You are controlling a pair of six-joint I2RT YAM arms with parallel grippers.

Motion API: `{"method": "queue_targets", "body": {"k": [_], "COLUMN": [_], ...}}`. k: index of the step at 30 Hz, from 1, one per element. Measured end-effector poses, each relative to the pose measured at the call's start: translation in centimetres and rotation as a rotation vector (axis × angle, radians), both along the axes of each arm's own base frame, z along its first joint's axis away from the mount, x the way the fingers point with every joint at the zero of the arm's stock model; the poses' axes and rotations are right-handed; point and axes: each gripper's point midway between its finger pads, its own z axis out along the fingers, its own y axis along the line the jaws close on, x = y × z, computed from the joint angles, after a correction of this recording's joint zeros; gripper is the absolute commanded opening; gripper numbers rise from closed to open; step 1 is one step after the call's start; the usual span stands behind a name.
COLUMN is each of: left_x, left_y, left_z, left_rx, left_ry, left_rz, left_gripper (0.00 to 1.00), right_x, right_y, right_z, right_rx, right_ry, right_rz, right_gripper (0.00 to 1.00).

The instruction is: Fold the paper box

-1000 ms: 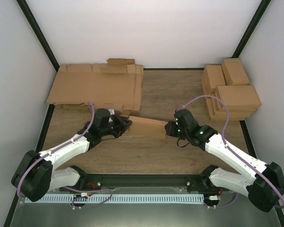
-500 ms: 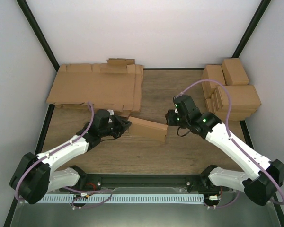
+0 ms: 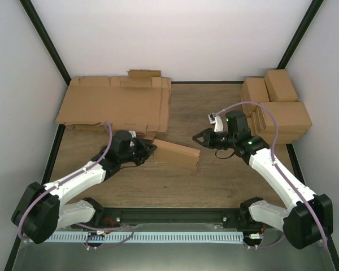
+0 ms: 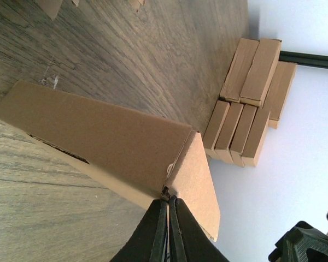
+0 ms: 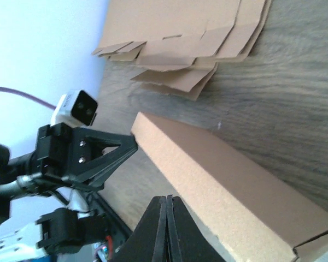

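The paper box point(image 3: 177, 153), a closed long brown cardboard shape, lies slanted on the wooden table in the middle of the top view. My left gripper point(image 3: 153, 149) is at its left end, shut on a thin edge at the box's corner point(image 4: 177, 164); the black fingers point(image 4: 156, 229) are pressed together there. My right gripper point(image 3: 197, 138) hovers just behind the box's right end, apart from it, shut with nothing between its fingers point(image 5: 177, 229). In the right wrist view the box point(image 5: 224, 174) runs below that gripper, and the left gripper point(image 5: 132, 143) meets its far end.
A pile of flat cardboard sheets point(image 3: 116, 104) lies at the back left, also seen from the right wrist point(image 5: 191, 33). Stacked finished boxes point(image 3: 277, 110) stand at the back right point(image 4: 251, 82). Black frame posts and white walls bound the table.
My right gripper has let go of the box's right end, lifted back, and shut. The box's right end has settled slightly. The left gripper stays put.
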Motion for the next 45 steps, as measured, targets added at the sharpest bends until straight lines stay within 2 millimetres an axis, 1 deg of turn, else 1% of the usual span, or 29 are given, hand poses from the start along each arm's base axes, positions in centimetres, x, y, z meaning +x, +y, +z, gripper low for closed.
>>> {"method": "queue_targets", "body": {"k": [6,10,14,21,27,35,37,39,41,43,45], "left_x": [0.0,0.0,0.0,0.0,0.0,0.0,0.0,-0.1,-0.1,0.0,-0.1], "left_y": [0.0,0.0,0.0,0.0,-0.1,0.0,0.0,0.0,0.0,0.0,0.0], "left_z": [0.0,0.0,0.0,0.0,0.0,0.0,0.0,0.0,0.0,0.0,0.0], "left_rx": [0.005,0.007,0.008,0.009,0.009,0.012,0.012,0.013,0.014,0.016,0.017], "left_ry": [0.0,-0.001,-0.001,-0.002,-0.002,-0.004,-0.004,-0.004,-0.004,-0.006,-0.006], "left_rz": [0.002,0.003,0.004,0.004,0.004,0.007,0.008,0.007,0.008,0.01,0.01], "left_gripper": [0.04,0.04,0.04,0.04,0.04,0.04,0.04,0.04,0.04,0.04,0.04], "right_x": [-0.5,-0.7,-1.3,-2.5,-3.3,-3.2,-3.0,-2.5,-2.2,-2.2,-2.4], "right_y": [-0.7,-1.4,-1.6,-1.3,-1.4,-1.4,-1.3,-1.2,-1.1,-1.1,-1.2], "right_z": [-0.1,-0.3,-0.8,-3.3,-6.9,-6.3,-5.4,-4.1,-3.4,-3.6,-4.7], "right_rx": [0.135,0.188,0.235,0.269,0.268,0.288,0.292,0.298,0.301,0.301,0.3], "right_ry": [0.047,0.072,0.101,0.179,0.266,0.257,0.243,0.208,0.183,0.182,0.196], "right_rz": [0.046,0.054,0.08,0.11,0.105,0.104,0.106,0.112,0.117,0.117,0.115], "right_gripper": [0.01,0.01,0.01,0.01,0.01,0.01,0.01,0.01,0.01,0.01,0.01]}}
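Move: At the robot's left side of the shut right fingers and lower is the paper box, on edge, its middle about 6 cm left, 3 cm back and 15 cm below. The top corner they go for, at the box's right end, is nearer: about 4 cm back, 2 cm right, 8 cm down. The left gripper is some 15 cm left, 3 cm back and 8 cm lower. From that left hand the corner lies about 17 cm right and 2 cm back, level in height. Dipping down and a little back, the shut right fingers first ease back and slightly right as the wrist turns some 20 degrees and brings them flatter, then drop to about 7 cm below their start, towards the box's right top corner. They pause there, lift about 3.5 cm, and start down again. The left fingertips, still shut, stay against the box's left top corner. ##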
